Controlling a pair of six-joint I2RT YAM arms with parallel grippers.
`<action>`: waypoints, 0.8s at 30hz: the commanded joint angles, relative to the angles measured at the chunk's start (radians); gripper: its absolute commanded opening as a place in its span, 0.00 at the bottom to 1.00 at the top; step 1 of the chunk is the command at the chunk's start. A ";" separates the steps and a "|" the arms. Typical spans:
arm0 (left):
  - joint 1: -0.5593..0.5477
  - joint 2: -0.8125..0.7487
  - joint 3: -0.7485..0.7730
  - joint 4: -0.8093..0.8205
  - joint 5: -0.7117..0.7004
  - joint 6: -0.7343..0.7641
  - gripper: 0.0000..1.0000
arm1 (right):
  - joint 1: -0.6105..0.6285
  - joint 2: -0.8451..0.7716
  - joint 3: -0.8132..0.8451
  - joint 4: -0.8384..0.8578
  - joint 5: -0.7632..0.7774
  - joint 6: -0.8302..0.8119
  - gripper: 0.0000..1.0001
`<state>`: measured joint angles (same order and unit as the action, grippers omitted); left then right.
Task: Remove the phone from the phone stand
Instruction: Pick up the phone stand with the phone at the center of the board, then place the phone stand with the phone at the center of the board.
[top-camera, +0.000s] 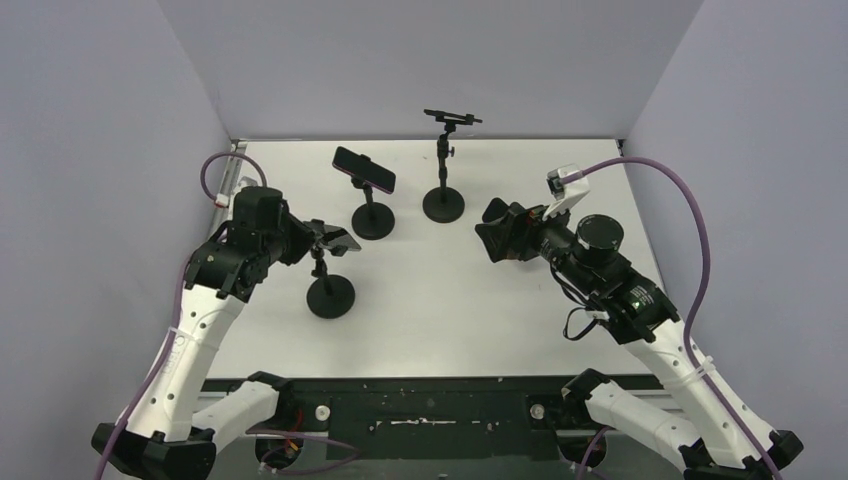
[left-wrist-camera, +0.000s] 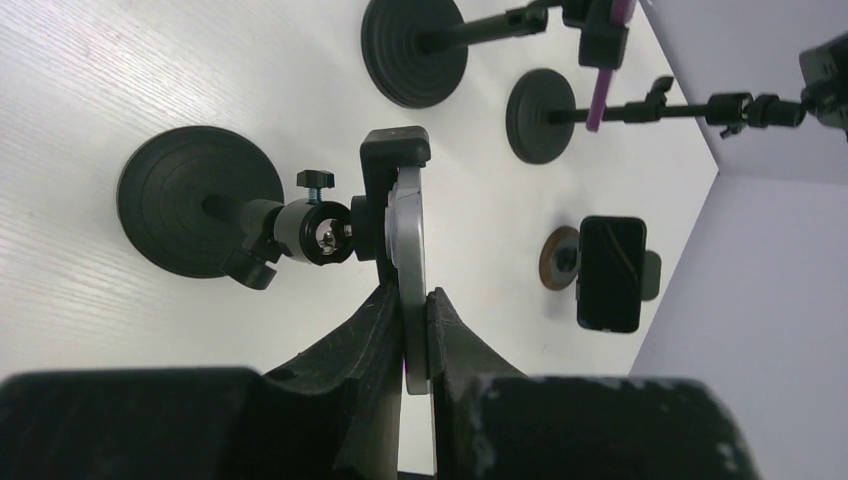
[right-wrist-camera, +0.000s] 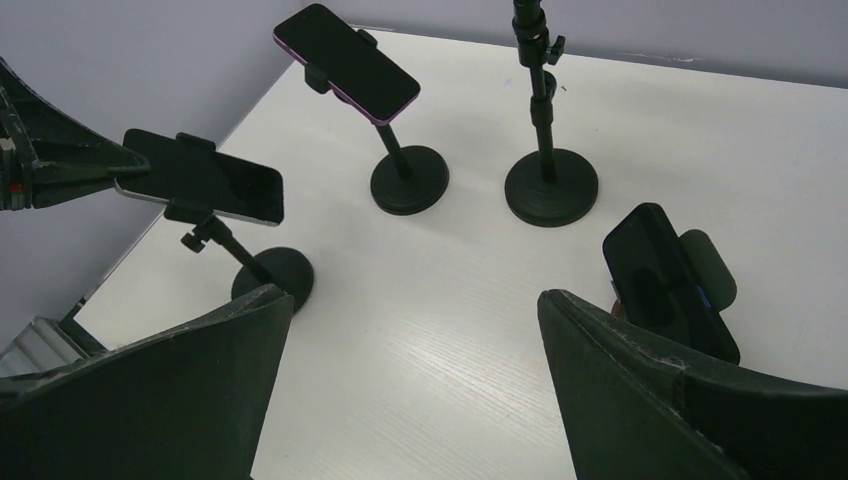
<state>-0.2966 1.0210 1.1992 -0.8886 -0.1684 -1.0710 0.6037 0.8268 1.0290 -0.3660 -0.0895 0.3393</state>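
The phone (top-camera: 337, 239) rests in the clamp of the nearest phone stand (top-camera: 330, 297), left of the table's middle. My left gripper (top-camera: 318, 237) is shut on the phone's left end. The left wrist view has the phone (left-wrist-camera: 411, 250) edge-on, silver, with a black finger pressed to each face, while its far end stays in the stand's clamp (left-wrist-camera: 393, 152). From the right wrist view the same phone (right-wrist-camera: 205, 183) shows its dark screen. My right gripper (top-camera: 491, 236) hovers right of centre, open and empty (right-wrist-camera: 415, 300).
A second stand (top-camera: 373, 221) behind holds a purple-edged phone (top-camera: 364, 169). A taller stand (top-camera: 443, 205) carries an empty clamp (top-camera: 452, 117). Another dark phone (right-wrist-camera: 668, 282) on a low holder sits close to my right gripper. Grey walls enclose the table on three sides.
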 joint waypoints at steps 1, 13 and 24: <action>-0.015 -0.069 0.071 0.150 0.094 0.077 0.00 | 0.007 -0.008 0.054 -0.003 0.009 -0.032 1.00; -0.080 -0.085 0.027 0.498 0.479 0.240 0.00 | 0.007 -0.019 0.127 -0.069 -0.085 -0.149 1.00; -0.099 -0.016 -0.010 0.669 0.752 0.264 0.00 | 0.007 -0.051 0.153 -0.134 -0.150 -0.200 1.00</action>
<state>-0.3920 0.9947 1.1725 -0.4881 0.4129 -0.8127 0.6037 0.7971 1.1412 -0.4805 -0.1963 0.1749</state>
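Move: The phone, clamped in its stand, is already pinched at its near end by the left hand. The centre of the board, where it is going, lies some 16 cm ahead of that hand, 25 cm to its right and 21 cm below. The purple phone's stand is about 23 cm ahead and 11 cm right, the tall stand 28 cm ahead and 30 cm right. From the right hand the board centre is roughly 20 cm ahead, 13 cm left and 28 cm down. Phone and stand, still pinched in the left fingers, are carried about 12 cm to the right towards the board centre and raised some 8 cm, most of the climb coming after the sideways start. The left wrist meanwhile turns about 40 degrees clockwise and tips its fingers up. The right hand, wide open and empty, rises and draws back a few centimetres. ##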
